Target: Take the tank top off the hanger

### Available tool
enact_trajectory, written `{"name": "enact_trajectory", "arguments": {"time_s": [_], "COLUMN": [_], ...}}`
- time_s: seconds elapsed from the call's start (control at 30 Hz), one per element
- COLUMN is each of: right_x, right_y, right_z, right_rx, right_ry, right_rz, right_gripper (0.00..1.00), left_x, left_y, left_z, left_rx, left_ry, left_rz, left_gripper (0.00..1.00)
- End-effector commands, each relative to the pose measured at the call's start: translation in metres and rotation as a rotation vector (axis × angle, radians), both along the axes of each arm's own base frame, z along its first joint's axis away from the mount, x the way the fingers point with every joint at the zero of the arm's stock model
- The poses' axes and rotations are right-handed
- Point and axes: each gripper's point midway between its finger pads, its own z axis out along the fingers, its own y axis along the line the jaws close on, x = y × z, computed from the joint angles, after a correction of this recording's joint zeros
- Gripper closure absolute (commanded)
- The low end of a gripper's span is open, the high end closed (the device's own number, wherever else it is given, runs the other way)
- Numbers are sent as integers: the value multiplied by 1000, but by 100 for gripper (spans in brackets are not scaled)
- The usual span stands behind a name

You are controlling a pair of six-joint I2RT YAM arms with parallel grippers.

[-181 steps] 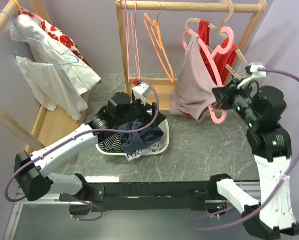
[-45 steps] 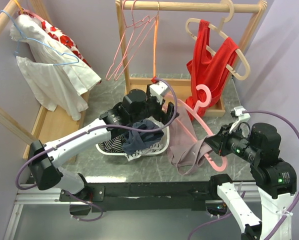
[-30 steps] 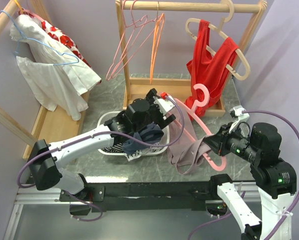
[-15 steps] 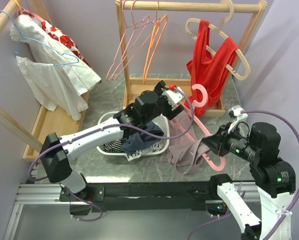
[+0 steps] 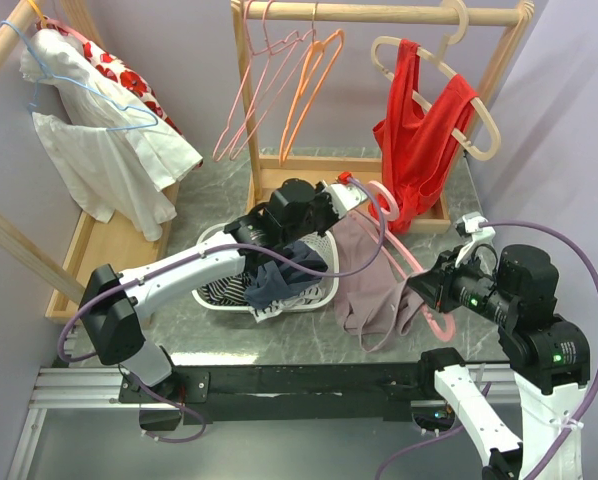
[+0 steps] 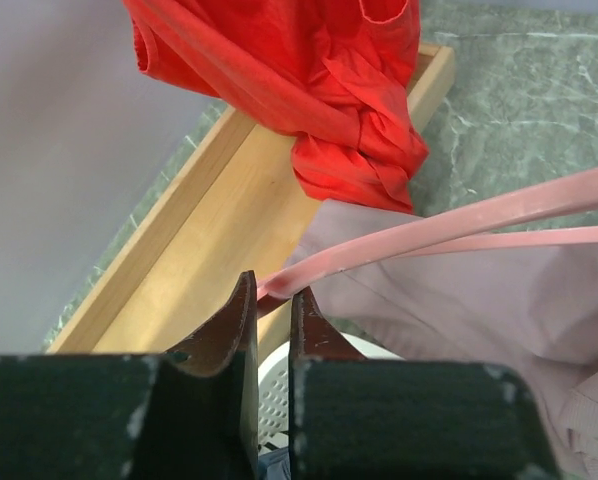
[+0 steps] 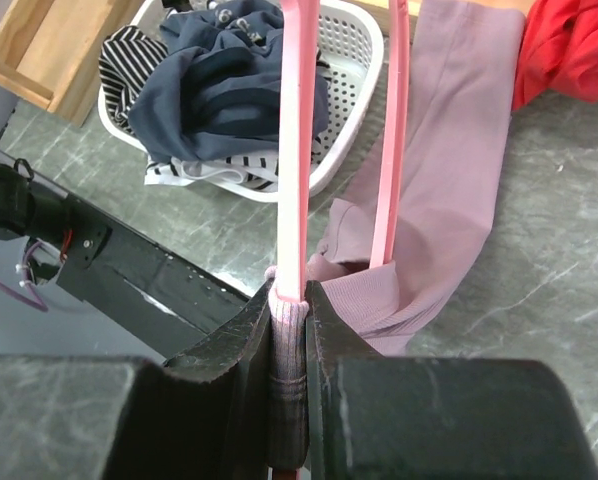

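Observation:
The mauve tank top (image 5: 364,278) droops from a pink hanger (image 5: 404,255) held low over the table, right of the basket. My left gripper (image 5: 357,192) is shut on the hanger near its hook end; in the left wrist view the pink hanger (image 6: 449,225) runs into the nearly closed fingertips of the left gripper (image 6: 272,295), with the tank top (image 6: 469,300) under it. My right gripper (image 5: 421,292) is shut on the hanger's other end. In the right wrist view the right gripper (image 7: 289,310) pinches the hanger (image 7: 294,150) and a bunched strap of the tank top (image 7: 449,170).
A white laundry basket (image 5: 327,288) full of dark and striped clothes sits under my left arm. Behind stands a wooden rack (image 5: 379,12) with empty pink and orange hangers (image 5: 299,90) and a red garment (image 5: 419,125). A white garment (image 5: 109,150) hangs on the left rack.
My left gripper moved right to the hanger's hook end and closed on it. The hanger and tank top now hang lower. The right arm moved lower.

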Motion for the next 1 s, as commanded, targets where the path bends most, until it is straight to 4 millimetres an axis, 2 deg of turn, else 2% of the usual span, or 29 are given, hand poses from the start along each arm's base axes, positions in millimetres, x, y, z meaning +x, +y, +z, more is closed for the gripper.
{"name": "enact_trajectory", "arguments": {"time_s": [0.0, 0.03, 0.07, 0.13, 0.17, 0.2, 0.27, 0.3, 0.4, 0.43, 0.6, 0.73, 0.83, 0.97], "right_x": [15, 16, 17, 20, 24, 24, 23, 23, 22, 23, 32, 45, 49, 47], "right_y": [11, 11, 9, 6, 1, 0, 2, 3, 6, 5, -10, -23, -25, -17], "right_z": [23, 23, 23, 24, 26, 28, 35, 37, 36, 35, 37, 37, 43, 63], "right_rx": [40, 40, 38, 34, 30, 31, 44, 48, 52, 48, 28, 27, 43, 100], "right_ry": [-113, -111, -113, -120, -134, -145, -168, -173, -157, -154, -177, -183, -208, -276], "right_rz": [49, 48, 37, 11, -29, -40, -27, -20, -1, -5, -117, -226, -248, -217], "right_gripper": [100, 100, 100, 100, 100, 100, 100, 100, 100, 100, 100, 100, 100, 100], "left_x": [-25, -26, -25, -27, -22, -21, -21, -19, -17, -16, -5, -11, -15, -14], "left_y": [-13, -13, -12, -13, -9, -7, -7, -6, -6, -6, 11, 24, 26, 19], "left_z": [48, 51, 52, 56, 57, 57, 52, 49, 46, 47, 65, 86, 86, 63], "left_rx": [-224, -233, -238, -258, -267, -277, -276, -285, -300, -308, -444, -537, -600, -626], "left_ry": [59, 58, 59, 74, 74, 86, 109, 127, 153, 162, 288, 332, 397, 491], "left_rz": [-70, -70, -64, -62, -27, -21, -27, -26, -39, -42, 25, 67, 90, 115], "left_gripper": [95, 94, 78, 70, 43, 34, 44, 41, 41, 36, 32, 28, 27, 27]}}
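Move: Between the left hand's closed fingertips is the far end of the pink hanger; from the right hand, which pinches fabric and hanger nearer the other end, it lies about 15 cm ahead, 11 cm left, roughly level. The mauve tank top's middle is some 5 cm ahead, 6 cm left and 18 cm below the right hand. From the left hand, the basket is 10 cm back, 20 cm left, 25 cm down; the red top, 13 cm ahead, 11 cm right, slightly lower. Opening its fingers wide, the left hand lets go of the hanger's far end and climbs about 6 cm, drifting slightly left late on, while rolling some 35 degrees counter-clockwise as seen from behind it. The right hand keeps its pinch on cloth and hanger, then carries them about 4 cm forward, some 2 cm right and up, turning roughly 10 degrees clockwise. ##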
